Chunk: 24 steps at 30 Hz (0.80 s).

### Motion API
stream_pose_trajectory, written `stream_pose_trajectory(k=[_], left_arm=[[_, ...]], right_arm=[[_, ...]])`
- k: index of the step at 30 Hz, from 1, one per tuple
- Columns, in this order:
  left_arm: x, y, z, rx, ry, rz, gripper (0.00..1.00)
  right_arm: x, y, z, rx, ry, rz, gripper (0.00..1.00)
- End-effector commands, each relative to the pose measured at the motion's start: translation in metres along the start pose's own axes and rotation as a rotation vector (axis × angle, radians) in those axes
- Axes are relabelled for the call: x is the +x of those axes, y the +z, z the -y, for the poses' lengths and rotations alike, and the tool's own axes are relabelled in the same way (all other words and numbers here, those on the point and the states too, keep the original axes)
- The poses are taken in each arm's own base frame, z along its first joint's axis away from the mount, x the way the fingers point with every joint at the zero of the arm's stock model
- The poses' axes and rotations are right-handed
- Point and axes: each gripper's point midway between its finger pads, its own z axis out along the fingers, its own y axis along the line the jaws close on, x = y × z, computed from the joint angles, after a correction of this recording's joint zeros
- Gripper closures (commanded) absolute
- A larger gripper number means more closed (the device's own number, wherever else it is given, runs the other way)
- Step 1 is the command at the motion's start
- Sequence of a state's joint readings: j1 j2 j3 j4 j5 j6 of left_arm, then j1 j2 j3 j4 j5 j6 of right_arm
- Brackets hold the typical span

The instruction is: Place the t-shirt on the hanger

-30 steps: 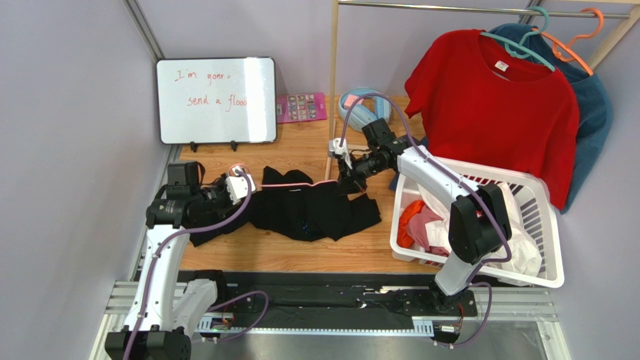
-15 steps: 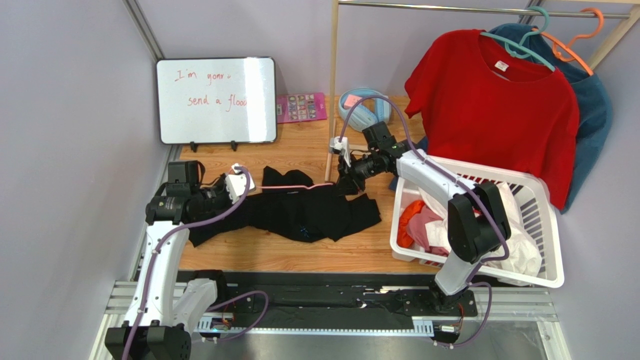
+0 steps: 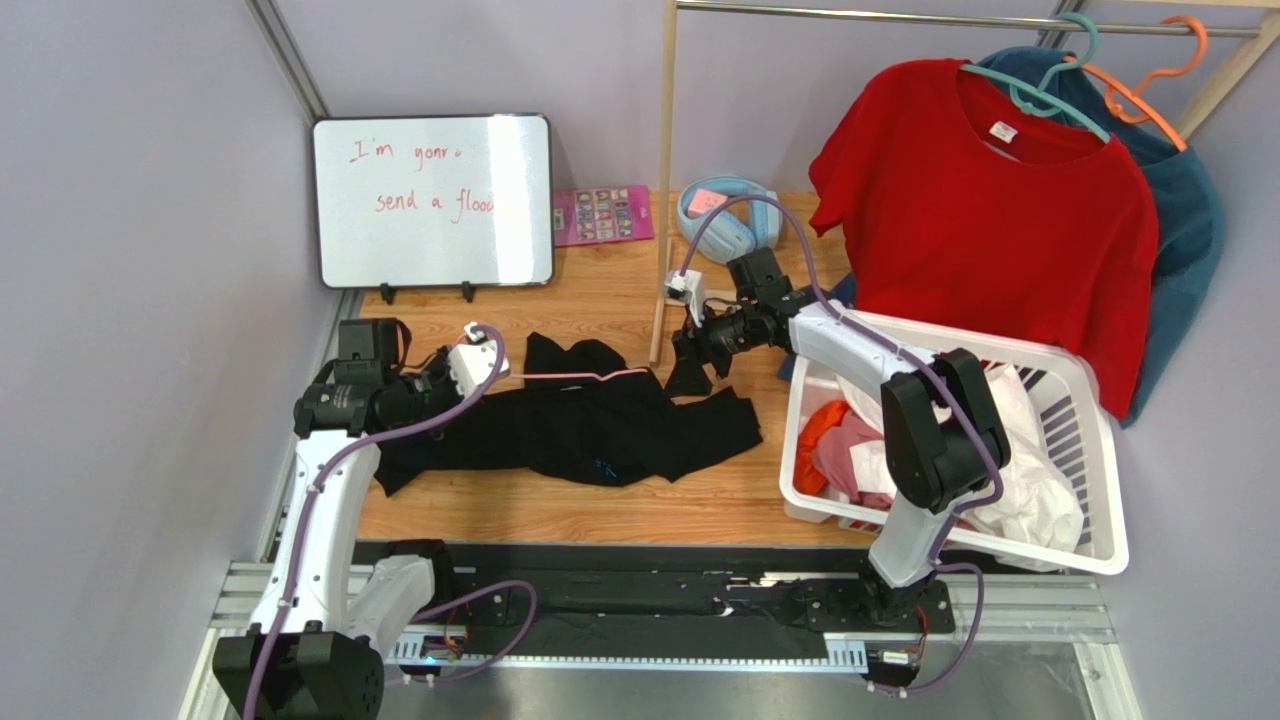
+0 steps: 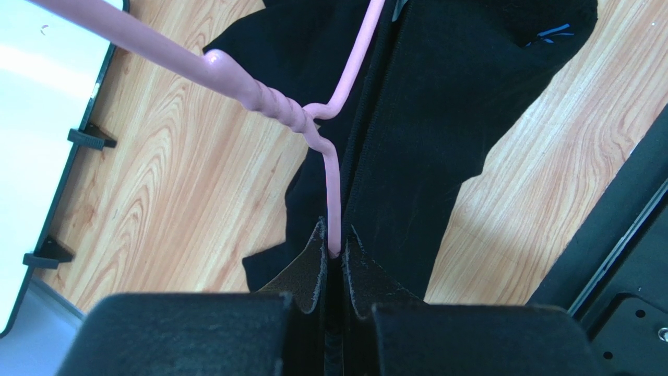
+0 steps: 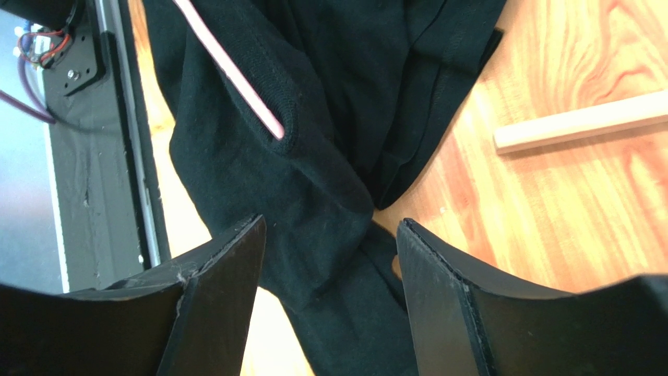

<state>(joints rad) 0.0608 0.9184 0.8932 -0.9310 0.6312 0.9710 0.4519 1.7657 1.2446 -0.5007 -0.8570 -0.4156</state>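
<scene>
The black t-shirt (image 3: 601,428) lies crumpled on the wooden table, also in the left wrist view (image 4: 439,117) and the right wrist view (image 5: 314,157). The pink wire hanger (image 3: 579,381) runs partly inside it; its twisted neck (image 4: 278,110) and one bar (image 5: 231,74) show. My left gripper (image 3: 478,360) is shut on the hanger's wire (image 4: 333,204) at the shirt's left end. My right gripper (image 3: 688,365) is open and empty just above the shirt's right end, fingers (image 5: 216,274) spread over the black cloth.
A white laundry basket (image 3: 1104,495) with clothes stands at the right. A red t-shirt (image 3: 992,195) on a teal hanger and a teal-blue shirt (image 3: 1195,210) on an orange hanger hang on the wooden rack (image 3: 663,180). A whiteboard (image 3: 433,200) stands at the back left.
My right gripper has let go of the shirt and drawn back a little. The shirt's right part has dropped flatter. My left gripper has lifted the hanger end slightly.
</scene>
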Motion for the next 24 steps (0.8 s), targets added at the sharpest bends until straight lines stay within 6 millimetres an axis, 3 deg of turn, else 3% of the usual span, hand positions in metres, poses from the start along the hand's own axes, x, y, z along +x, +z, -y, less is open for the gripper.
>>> stream_pose_trajectory(k=[1, 7, 10, 13, 14, 15, 18, 23, 24], left_arm=[[-0.005, -0.002, -0.006, -0.022, 0.007, 0.02, 1.0], [-0.008, -0.003, -0.009, -0.028, 0.004, 0.02, 1.0], [-0.007, -0.003, -0.01, -0.027, 0.006, 0.014, 1.0], [-0.007, -0.004, -0.01, -0.031, 0.007, 0.011, 1.0], [-0.007, -0.004, -0.009, -0.028, 0.01, 0.01, 1.0], [-0.006, -0.004, -0.009, -0.028, 0.01, 0.006, 1.0], [0.002, -0.005, -0.012, -0.041, 0.032, -0.028, 1.0], [0.026, -0.003, -0.02, -0.059, 0.13, -0.12, 1.0], [0.034, -0.004, -0.025, -0.072, 0.16, -0.166, 1.0]], right_arm=[[-0.017, 0.011, 0.011, 0.022, -0.051, 0.045, 0.33], [-0.014, 0.032, 0.013, 0.014, -0.104, 0.025, 0.33], [-0.013, 0.038, 0.016, 0.015, -0.116, 0.026, 0.38], [-0.011, 0.038, 0.02, 0.027, -0.13, 0.02, 0.67], [-0.011, 0.037, 0.02, 0.03, -0.138, 0.018, 0.92], [-0.012, 0.035, 0.02, 0.034, -0.143, 0.017, 1.0], [-0.015, 0.024, 0.015, 0.046, -0.155, 0.017, 1.0], [-0.026, -0.014, 0.018, 0.095, -0.156, 0.034, 1.0], [-0.035, -0.022, 0.015, 0.102, -0.174, 0.049, 1.0]])
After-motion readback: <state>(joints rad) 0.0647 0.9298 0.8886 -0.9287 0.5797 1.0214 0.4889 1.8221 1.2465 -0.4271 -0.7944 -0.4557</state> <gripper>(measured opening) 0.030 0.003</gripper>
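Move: The black t-shirt's folded edge, just past where the hanger's pink arm runs under the cloth, lies some 2 cm left of the open right hand, level fore and aft, and about 4 cm below. The hanger's visible end is about 5 cm left of that hand, 1 cm farther out and 3 cm down; the rack's wooden foot tip is 5 cm ahead, 4 cm left, 6 cm down. From the left hand, the edge is roughly 26 cm right, 4 cm ahead, 9 cm lower. The t-shirt's edge beside the hanger's hidden end is taken by the right hand: open, it reaches down and left about 4 cm onto the fold, shuts and pinches the cloth between its fingertips, then draws right and slightly up by a centimetre or so. The left hand keeps its shut grip on the hanger near the neck and late on eases about 1 cm left. ##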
